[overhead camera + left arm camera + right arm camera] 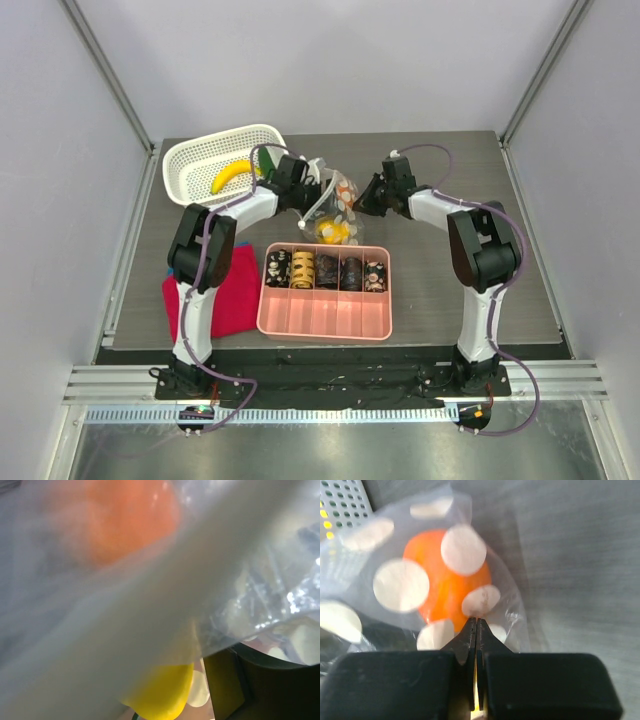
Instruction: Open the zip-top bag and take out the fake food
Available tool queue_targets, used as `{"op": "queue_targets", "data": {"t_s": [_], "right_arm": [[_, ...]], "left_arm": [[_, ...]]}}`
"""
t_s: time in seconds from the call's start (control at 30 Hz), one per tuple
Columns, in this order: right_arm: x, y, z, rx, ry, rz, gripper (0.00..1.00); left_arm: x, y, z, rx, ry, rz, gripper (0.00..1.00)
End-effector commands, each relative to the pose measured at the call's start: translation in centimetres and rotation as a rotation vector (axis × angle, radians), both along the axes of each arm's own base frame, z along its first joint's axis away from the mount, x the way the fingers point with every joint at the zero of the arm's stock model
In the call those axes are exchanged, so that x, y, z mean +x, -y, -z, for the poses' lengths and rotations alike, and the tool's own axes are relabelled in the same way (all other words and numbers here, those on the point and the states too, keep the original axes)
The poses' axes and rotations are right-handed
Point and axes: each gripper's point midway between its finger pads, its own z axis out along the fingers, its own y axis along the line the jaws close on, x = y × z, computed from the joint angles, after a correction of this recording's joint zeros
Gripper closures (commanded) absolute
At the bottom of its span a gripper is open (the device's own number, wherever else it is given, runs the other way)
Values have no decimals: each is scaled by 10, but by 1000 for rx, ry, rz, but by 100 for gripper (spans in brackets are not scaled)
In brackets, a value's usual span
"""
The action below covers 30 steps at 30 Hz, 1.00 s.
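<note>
The zip-top bag [343, 200], clear with cream spots, rests on the table between my two grippers behind the pink tray. My left gripper [305, 190] is at the bag's left edge. Bag film [260, 580] drapes over its camera and hides its fingers, and it appears shut on the edge. My right gripper [476, 622] is shut on the bag's right side [400, 585]; in the top view the right gripper [362, 205] is at that edge. An orange piece [445, 585] shows through the film, blurred in the left wrist view [125, 520]. A yellow piece [332, 232] sits low in the bag [165, 695]. A yellow banana [232, 175] and a green piece [260, 160] lie in the white basket [200, 155].
The pink tray [325, 315] with several dark patterned cylinders stands just in front of the bag. A red cloth [235, 290] lies left of the tray under the left arm. The basket's corner [340, 500] shows in the right wrist view.
</note>
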Motion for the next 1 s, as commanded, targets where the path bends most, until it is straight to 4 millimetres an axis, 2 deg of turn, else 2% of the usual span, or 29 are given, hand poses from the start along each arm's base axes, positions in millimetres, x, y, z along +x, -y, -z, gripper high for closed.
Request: {"op": "queue_targets", "data": {"t_s": [0.0,0.13,0.17,0.23,0.27,0.33,0.4,0.43,0.53,0.57,0.73,0.87,0.97], "right_arm": [[33,6,-14,-52,76,0,99],[43,10,-15,-72,95,20,99],[51,12,-22,-74,115,22,99],[53,13,-16,-92,89,11,98],[56,13,-24,-92,98,11,99],[50,14,-29,-90,92,2,99],[35,19,-27,-114,43,-13,99],[29,18,-40,-114,58,-37,98],[-2,23,-33,-148,18,-67,99],[-9,23,-44,-158,36,-72,98],[-49,8,-33,-152,-9,-159,99],[-63,-13,-36,-87,-17,-239,99],[-66,-23,-27,-70,-38,-258,99]], "left_arm": [[10,-12,-23,26,66,-2,28],[14,-12,-26,-16,62,-29,27],[17,-13,-26,-19,64,-45,26],[25,-13,-28,-33,67,-82,28],[27,-13,-28,-38,65,-93,29],[27,-9,-31,-65,70,-83,30],[23,-10,-33,-78,59,-65,29],[24,-14,-33,-75,60,-64,29],[22,-17,-34,-76,56,-71,29],[23,-18,-35,-77,59,-77,29],[26,-17,-35,-92,58,-97,30],[27,-16,-35,-96,56,-103,30],[27,-16,-32,-92,50,-107,30]]}}
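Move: The yellow fake food lies low in the bag, about 5 cm back of my left hand, 2 cm to its right and 4 cm below. From my right fingertips the yellow food is roughly 5 cm back, 4 cm left and 4 cm down, with the orange food about 4 cm ahead and 3 cm left. The white basket stands some 21 cm to the left of my left hand and 8 cm farther out. With my right fingers kept shut at the bag's right wall, I slide them about 4 cm forward along it past the orange food, then sweep some 10 cm back towards the yellow food, swinging left and rising a little at the end while the wrist turns about 10 degrees counter-clockwise. My left hand, open in the bag's mouth, eases about 2 cm forward and 2 cm left. ##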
